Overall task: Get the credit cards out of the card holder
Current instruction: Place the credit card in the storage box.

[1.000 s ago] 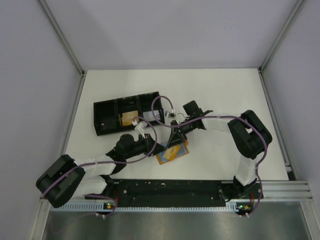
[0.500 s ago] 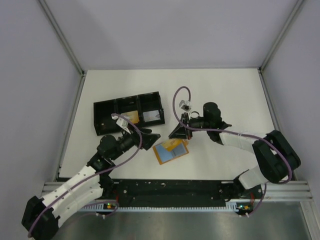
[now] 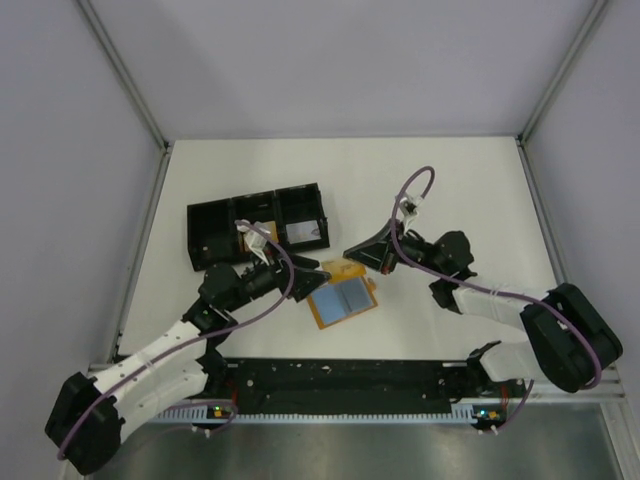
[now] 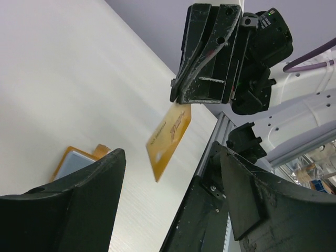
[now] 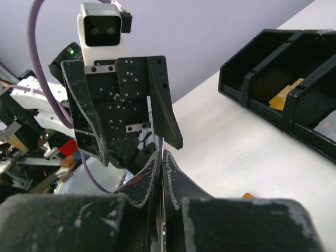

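Note:
The orange-tan card holder (image 3: 321, 319) lies flat on the table near the front middle, with a pale blue-grey credit card (image 3: 343, 300) showing in it. The holder (image 4: 67, 153) and that card (image 4: 75, 164) also show low left in the left wrist view. My right gripper (image 3: 351, 254) is shut on a gold credit card (image 3: 338, 270) that sticks out from its tips above the holder's far edge. This gold card (image 4: 169, 139) sticks out ahead of the right gripper (image 4: 180, 101), toward the left one. My left gripper (image 3: 312, 273) stands open, facing that card, with nothing between its fingers. The right gripper (image 5: 161, 153) pinches the card edge-on.
A black three-compartment tray (image 3: 205, 236) sits at the left rear, with a gold card (image 3: 262, 236) in its middle bin and a pale card (image 3: 306, 233) in its right bin. The arms' base rail (image 3: 350, 380) runs along the near edge. Grey walls enclose the table.
My left gripper has opened and lifted. The right gripper has pulled away to the right and lifted with the gold card. The holder now lies uncovered.

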{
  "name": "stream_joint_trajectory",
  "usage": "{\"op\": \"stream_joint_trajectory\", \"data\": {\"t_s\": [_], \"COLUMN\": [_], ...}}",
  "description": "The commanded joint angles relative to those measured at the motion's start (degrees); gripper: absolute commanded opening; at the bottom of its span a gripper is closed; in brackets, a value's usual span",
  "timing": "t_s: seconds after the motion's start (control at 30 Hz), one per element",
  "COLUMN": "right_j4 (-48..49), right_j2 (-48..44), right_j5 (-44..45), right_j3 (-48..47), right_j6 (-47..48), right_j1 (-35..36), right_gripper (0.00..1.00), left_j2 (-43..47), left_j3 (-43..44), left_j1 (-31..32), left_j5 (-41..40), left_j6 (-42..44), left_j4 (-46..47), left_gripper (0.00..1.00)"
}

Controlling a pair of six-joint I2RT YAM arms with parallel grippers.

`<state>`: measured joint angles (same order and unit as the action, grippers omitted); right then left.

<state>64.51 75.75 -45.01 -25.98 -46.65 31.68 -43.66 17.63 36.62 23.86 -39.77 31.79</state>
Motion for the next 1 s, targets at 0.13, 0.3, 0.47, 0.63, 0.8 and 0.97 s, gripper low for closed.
{"op": "stream_joint_trajectory", "data": {"t_s": [0.13,0.3,0.47,0.63,0.8,0.97], "right_j4": [10.3,12.4,13.2,12.9,10.2,-4.5], "right_j2": [-2.1,-1.7,-1.0,-0.7,-2.7,-8.5], "right_j5": [4.8,5.3,5.4,5.1,5.6,6.2], "right_j3": [0.8,1.2,1.3,1.7,3.6,3.7], "right_j6": [-5.9,-7.4,-8.1,-8.1,-7.5,0.4], "right_j1": [-0.3,-0.2,-0.2,-0.7,-4.5,-6.7], "right_gripper": [0.0,0.0,0.0,0.01,0.52,0.8], "left_j2": [-5.9,-7.8,-8.5,-6.7,-0.8,0.6], "left_j3": [1.5,2.1,2.0,2.0,3.9,11.3], "left_j1": [0.4,0.7,0.9,0.8,-0.8,-8.6], "left_j5": [5.9,5.9,5.8,3.2,-5.2,-7.1], "left_j6": [-4.4,-4.7,-5.0,-2.8,1.3,6.1], "left_j4": [12.5,13.9,15.1,11.9,-4.9,-28.5], "left_gripper": [0.71,0.59,0.13,0.0,0.0,0.0]}}
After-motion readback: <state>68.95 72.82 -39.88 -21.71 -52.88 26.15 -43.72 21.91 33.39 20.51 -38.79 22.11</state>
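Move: The yellow credit card, still in the right hand's shut fingers, has its middle about 4 cm to the right of the open left hand and 1 cm ahead, roughly level. From the right hand, the left gripper is some 6 cm to the left and 3 cm back. The open card holder lies on the table about 5 cm right of the left hand, 1 cm back and 21 cm below; the storage box is some 18 cm ahead of it, 17 cm left and 20 cm below. The credit card changes hands in mid-air: the left hand eases about 2 cm right and shuts its fingers on the card's near end while the right hand, still gripping, rises some 3 cm. The right fingers then open and draw away to the right, forward and down, and the left hand carries the card about 4 cm left and forward towards the storage box, turning counter-clockwise. ##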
